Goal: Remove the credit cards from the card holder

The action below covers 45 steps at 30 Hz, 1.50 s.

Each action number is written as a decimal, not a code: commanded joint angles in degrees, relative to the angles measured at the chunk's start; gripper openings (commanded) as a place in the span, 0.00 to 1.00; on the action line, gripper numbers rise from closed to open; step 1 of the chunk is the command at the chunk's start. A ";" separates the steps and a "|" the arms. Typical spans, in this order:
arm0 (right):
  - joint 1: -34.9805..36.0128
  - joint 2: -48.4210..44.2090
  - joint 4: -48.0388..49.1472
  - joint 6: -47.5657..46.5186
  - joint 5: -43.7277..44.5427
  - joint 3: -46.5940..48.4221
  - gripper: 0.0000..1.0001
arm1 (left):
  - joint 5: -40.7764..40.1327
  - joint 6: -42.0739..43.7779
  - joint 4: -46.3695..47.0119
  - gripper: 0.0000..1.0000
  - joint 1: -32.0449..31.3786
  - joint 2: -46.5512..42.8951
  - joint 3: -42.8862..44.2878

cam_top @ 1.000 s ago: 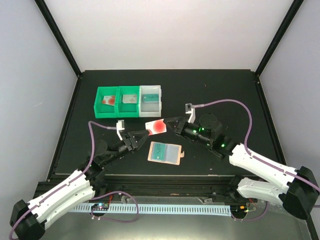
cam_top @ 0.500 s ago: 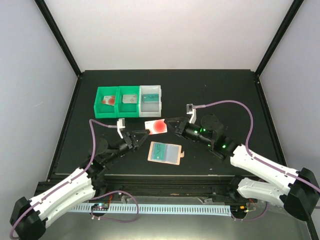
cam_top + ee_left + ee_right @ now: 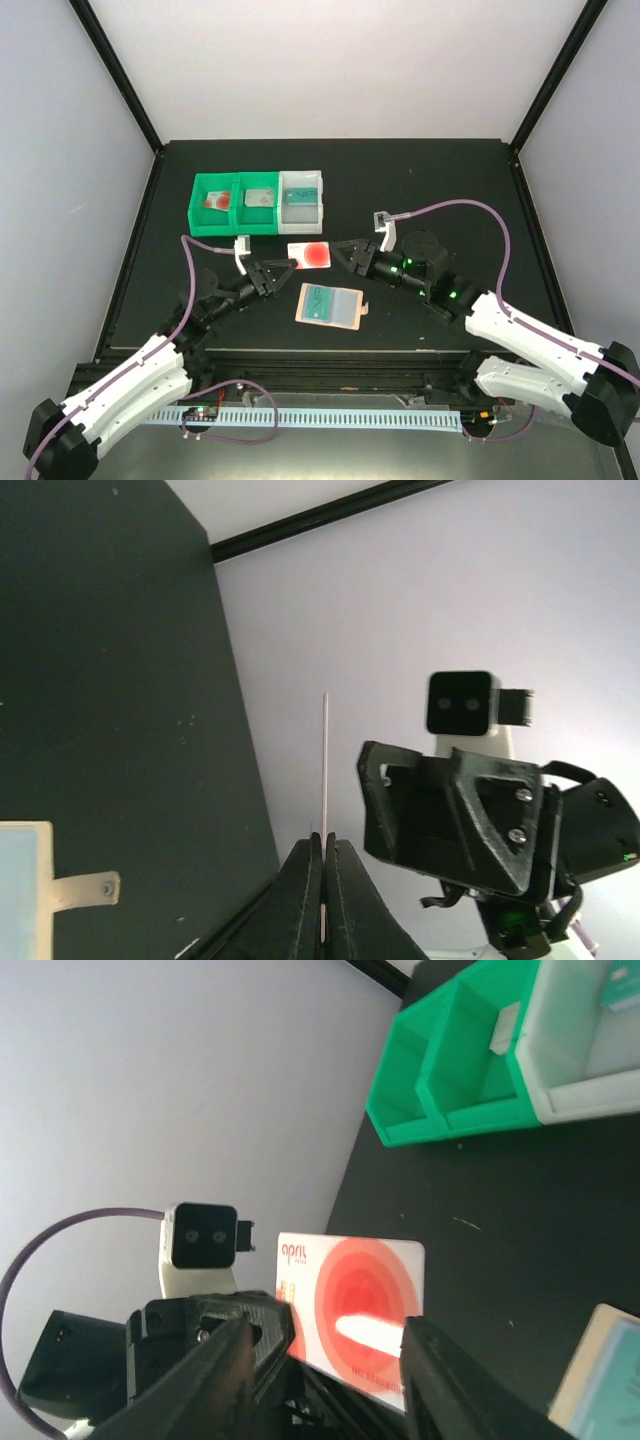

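A red-pink credit card [image 3: 308, 254] hangs above the table, just beyond the card holder. My left gripper [image 3: 289, 265] is shut on the card's left end; in the left wrist view the card [image 3: 326, 760] shows edge-on as a thin white line rising from the closed fingertips [image 3: 312, 855]. My right gripper [image 3: 343, 256] stands open just right of the card, not touching it; its wrist view shows the card's face [image 3: 360, 1300] between spread fingers [image 3: 215, 1375]. The tan card holder [image 3: 342, 309] lies open on the table with a teal card [image 3: 317, 303] in its left pocket.
A green two-compartment bin [image 3: 235, 205] and a white bin [image 3: 302, 197] stand side by side at the back left, each compartment holding a card. The black table's far edge [image 3: 330, 142] meets white walls and black frame posts.
The left gripper closed on the red-pink card's left end. The right gripper then let go of the card, opened and drew back slightly to the right.
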 commanded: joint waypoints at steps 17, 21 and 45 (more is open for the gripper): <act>-0.18 -13.87 -17.59 -16.22 4.73 -1.08 1.00 | 21.07 29.89 -34.89 0.02 27.73 8.85 17.89; -0.22 -13.96 -17.30 -16.68 4.13 -1.76 1.00 | 26.12 36.23 -39.72 0.02 34.34 15.68 23.02; -0.22 -14.40 -15.94 -18.48 3.85 -4.18 1.00 | 16.55 56.61 -55.77 0.02 53.56 47.74 48.57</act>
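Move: From the left gripper, still pinching the red-circle card, the left green bin is about 25 cm ahead, 22 cm to the left and 14 cm down. At the same distance out, the middle green bin is some 11 cm left and the white bin straight ahead. The card holder sits roughly 8 cm right, 2 cm back, 15 cm below. From the right gripper the card holder is about 4 cm back, 1 cm left and 16 cm below; the red-circle card is 5 cm left, level. Carry the pinched red-circle card with the left gripper some 25 cm left and forward to the left green bin, sinking about 7 cm and tipping the fingers down some 40 degrees, grip kept shut. Meanwhile open the right gripper fully and draw it right and back, then lower it a little beside the card holder's right end. ##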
